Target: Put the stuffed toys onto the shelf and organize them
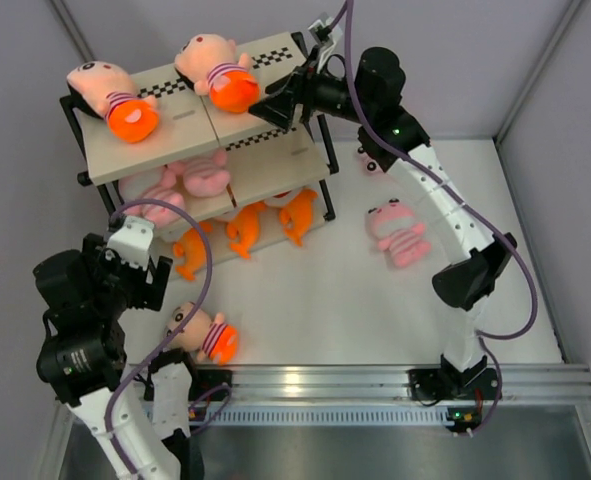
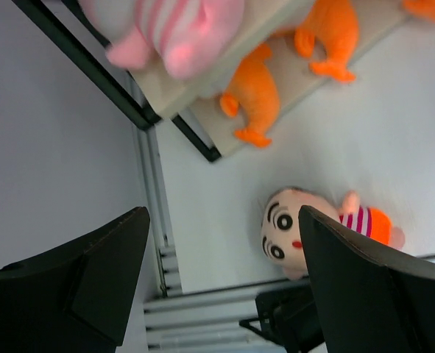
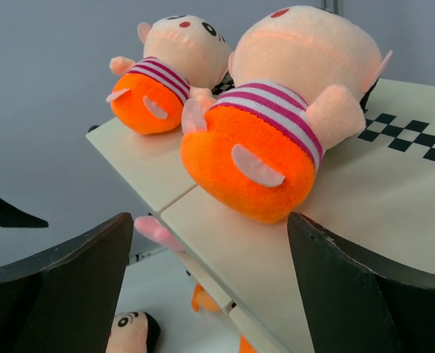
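Note:
The shelf [image 1: 103, 160] stands at the far left. Two dolls [image 1: 110, 95] [image 1: 218, 68] lie on its top board, pink striped animals [image 1: 200, 175] on the middle board, three orange fish [image 1: 243, 230] on the bottom one. A third doll [image 1: 203, 330] lies on the table near the left arm, also in the left wrist view [image 2: 291, 232]. A pink animal [image 1: 397, 232] lies at mid right. My left gripper [image 1: 155, 278] [image 2: 224, 272] is open and empty above that doll. My right gripper [image 1: 275, 105] [image 3: 210, 279] is open, just to the right of the right top doll [image 3: 276, 140], apart from it.
Another pink toy [image 1: 370, 160] is partly hidden behind the right arm by the shelf's right post. An aluminium rail [image 1: 375, 385] runs along the near table edge. Grey walls close in the back and both sides.

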You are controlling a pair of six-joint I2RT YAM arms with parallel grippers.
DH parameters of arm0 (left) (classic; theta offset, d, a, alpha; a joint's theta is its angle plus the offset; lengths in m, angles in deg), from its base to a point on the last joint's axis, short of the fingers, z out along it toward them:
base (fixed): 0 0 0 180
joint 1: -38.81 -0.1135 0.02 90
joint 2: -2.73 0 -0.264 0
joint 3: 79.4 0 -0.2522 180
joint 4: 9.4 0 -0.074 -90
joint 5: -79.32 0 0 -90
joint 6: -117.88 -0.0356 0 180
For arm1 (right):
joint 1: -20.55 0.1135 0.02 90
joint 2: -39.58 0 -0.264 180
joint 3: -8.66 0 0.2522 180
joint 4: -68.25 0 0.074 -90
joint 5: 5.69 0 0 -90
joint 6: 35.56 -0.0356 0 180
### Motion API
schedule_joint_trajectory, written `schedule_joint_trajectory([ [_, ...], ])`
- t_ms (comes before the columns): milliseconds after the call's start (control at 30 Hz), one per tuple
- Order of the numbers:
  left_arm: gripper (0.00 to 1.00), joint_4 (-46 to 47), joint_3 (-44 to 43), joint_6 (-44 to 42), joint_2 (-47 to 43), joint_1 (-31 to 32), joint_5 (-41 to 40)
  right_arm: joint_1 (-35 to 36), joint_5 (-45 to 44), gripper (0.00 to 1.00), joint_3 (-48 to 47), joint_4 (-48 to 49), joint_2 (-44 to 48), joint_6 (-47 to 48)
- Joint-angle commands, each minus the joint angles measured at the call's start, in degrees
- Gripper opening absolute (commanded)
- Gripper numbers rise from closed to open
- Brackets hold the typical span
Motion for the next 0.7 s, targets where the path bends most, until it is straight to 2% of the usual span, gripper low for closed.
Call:
schedule_joint_trajectory([
  [0,0.88,-9.1,9.2,-4.7,-1.3,0.1,-3.8,-0.7,-2.4,0.86,1.7,-2.8,6.1,5.8],
  [133,0.87,-9.1,24.0,-9.8,-1.8,0.1,-6.1,-0.7,-3.6,0.88,4.1,-3.9,8.2,7.6],
  [233,0.87,-8.3,29.7,-12.1,-1.9,0.1,-6.2,-0.7,-4.7,0.88,5.1,-4.4,9.2,8.5],
  [433,0.87,-3.3,35.8,-14.3,-2.6,0.1,-4.0,-0.2,-6.0,0.88,9.0,-5.4,12.9,9.4],
  [600,0.86,-2.7,42.6,-19.0,0.9,0.1,-1.4,3.8,-11.8,0.88,23.9,-5.0,25.5,16.4],
  [633,0.91,-2.7,42.6,-19.7,1.0,0.1,-1.4,4.8,-12.3,0.88,26.2,-4.3,27.5,16.8],
  [667,0.91,-2.6,42.5,-20.4,0.9,0.1,-0.7,5.2,-12.7,0.88,30.9,-3.7,29.5,17.2],
])
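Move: The striped doll left on the table lies about 31 cm below my left hand, some 5 cm to its right and 2 cm ahead. The nearest orange shark on the bottom shelf is roughly 24 cm ahead, 3 cm right and 27 cm down. For my right hand, the near pink toy lies about 25 cm right, 9 cm ahead and 45 cm below; the doll just placed on top sits 9 cm left and 7 cm ahead, level. I drop my left hand almost straight down, about 24 cm, towards the head of the last striped doll on the table, tipping the fingers some 40 degrees further down and keeping them wide open above it. My right hand, already free, backs away from the placed doll, drawing back and to the right and sinking late, with fingers still open. ##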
